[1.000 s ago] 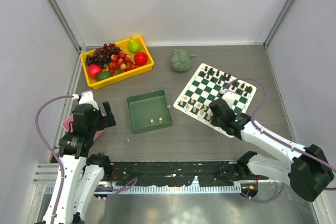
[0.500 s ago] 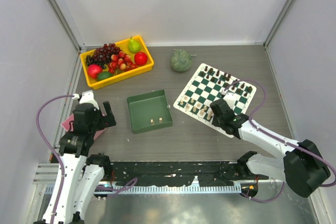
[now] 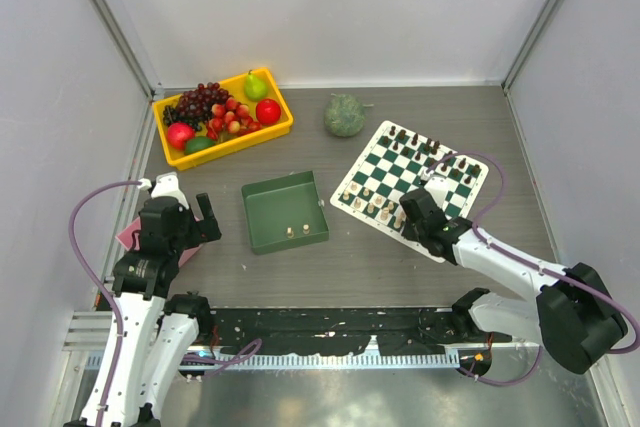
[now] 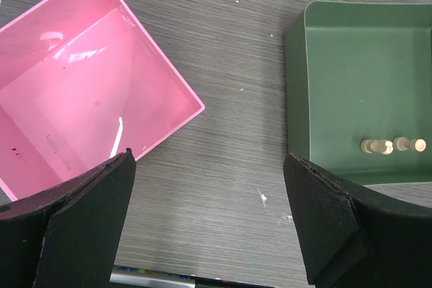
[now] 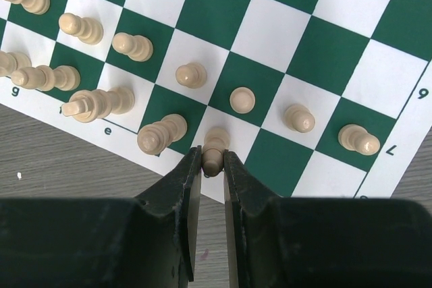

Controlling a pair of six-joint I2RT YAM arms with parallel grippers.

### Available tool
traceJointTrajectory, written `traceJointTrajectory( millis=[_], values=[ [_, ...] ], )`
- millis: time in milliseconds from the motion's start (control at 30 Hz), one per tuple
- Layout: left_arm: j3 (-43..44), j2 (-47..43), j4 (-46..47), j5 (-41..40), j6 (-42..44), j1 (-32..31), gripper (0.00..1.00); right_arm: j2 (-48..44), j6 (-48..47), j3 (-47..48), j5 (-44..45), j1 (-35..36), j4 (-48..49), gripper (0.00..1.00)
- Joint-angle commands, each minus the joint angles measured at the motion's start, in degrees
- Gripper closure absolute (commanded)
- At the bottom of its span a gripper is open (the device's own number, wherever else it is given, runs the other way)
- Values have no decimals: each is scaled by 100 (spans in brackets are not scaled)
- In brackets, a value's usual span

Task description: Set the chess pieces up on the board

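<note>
The board (image 3: 362, 165) lies at the right of the table, with dark figures along its far side and several cream chess pieces (image 3: 366, 197) along its near side. My right gripper (image 5: 212, 160) is shut on a cream chess piece (image 5: 216, 141) standing on a white square in the nearest row of the board (image 5: 209, 11), beside a taller piece (image 5: 160, 134). From above, my right gripper (image 3: 408, 213) sits over the board's near edge. Two more cream pieces (image 4: 391, 146) lie in the green tray (image 4: 337, 45). My left gripper (image 4: 208, 166) is open over bare table.
A pink tray (image 4: 81, 92) lies left of my left gripper, the green tray (image 3: 270, 202) to its right. At the back stand a yellow bin (image 3: 170, 155) of fruit and a round green fruit (image 3: 344, 115). Grey walls enclose the table.
The right arm's elbow has shifted slightly while its gripper stays at the board's near edge, shut on the piece. The left arm has not moved.
</note>
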Motion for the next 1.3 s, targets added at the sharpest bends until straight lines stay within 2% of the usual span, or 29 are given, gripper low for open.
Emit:
traceJointTrajectory(
  millis=[0,233,433,800,967,1167,1267],
  values=[
    [91,31,167,49,48,-9,1,-83,40,-74,75,-21,168,81],
    [90,31,158,57,48,0,1,-40,49,-65,75,-13,115,78],
    [82,14,158,49,48,0,1,-180,-30,66,101,-21,1,66],
    [90,5,158,57,48,0,1,-689,-285,699,224,-21,-596,56],
    [82,-13,176,66,48,0,1,-918,-583,1139,-126,-4,-650,51],
    [82,-22,158,40,48,0,1,-252,-969,2113,-935,250,-763,45],
    [82,-22,150,22,39,0,1,432,-1233,2851,-1120,750,-887,43]
  ],
)
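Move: The light piece in the right fingers is over its square on the board's near edge, third from the right corner, its middle about 1 cm below the hand point. The next back-row piece stands about 3 cm left and 1 cm farther out, a pawn 3 cm ahead and 1 cm right. The two pieces still in the green tray lie some 25 cm left, level with this hand. From the left hand, the held piece is roughly 43 cm right, 4 cm ahead and 13 cm down. The light piece is let go on its near-edge square: the right hand holds still, then its fingers open to about half. The hand then rises clear of the board by about 12 cm, late in the climb swinging some 5 cm left and a little forward over the back row, towards the green tray, turning about 10 degrees counter-clockwise. ##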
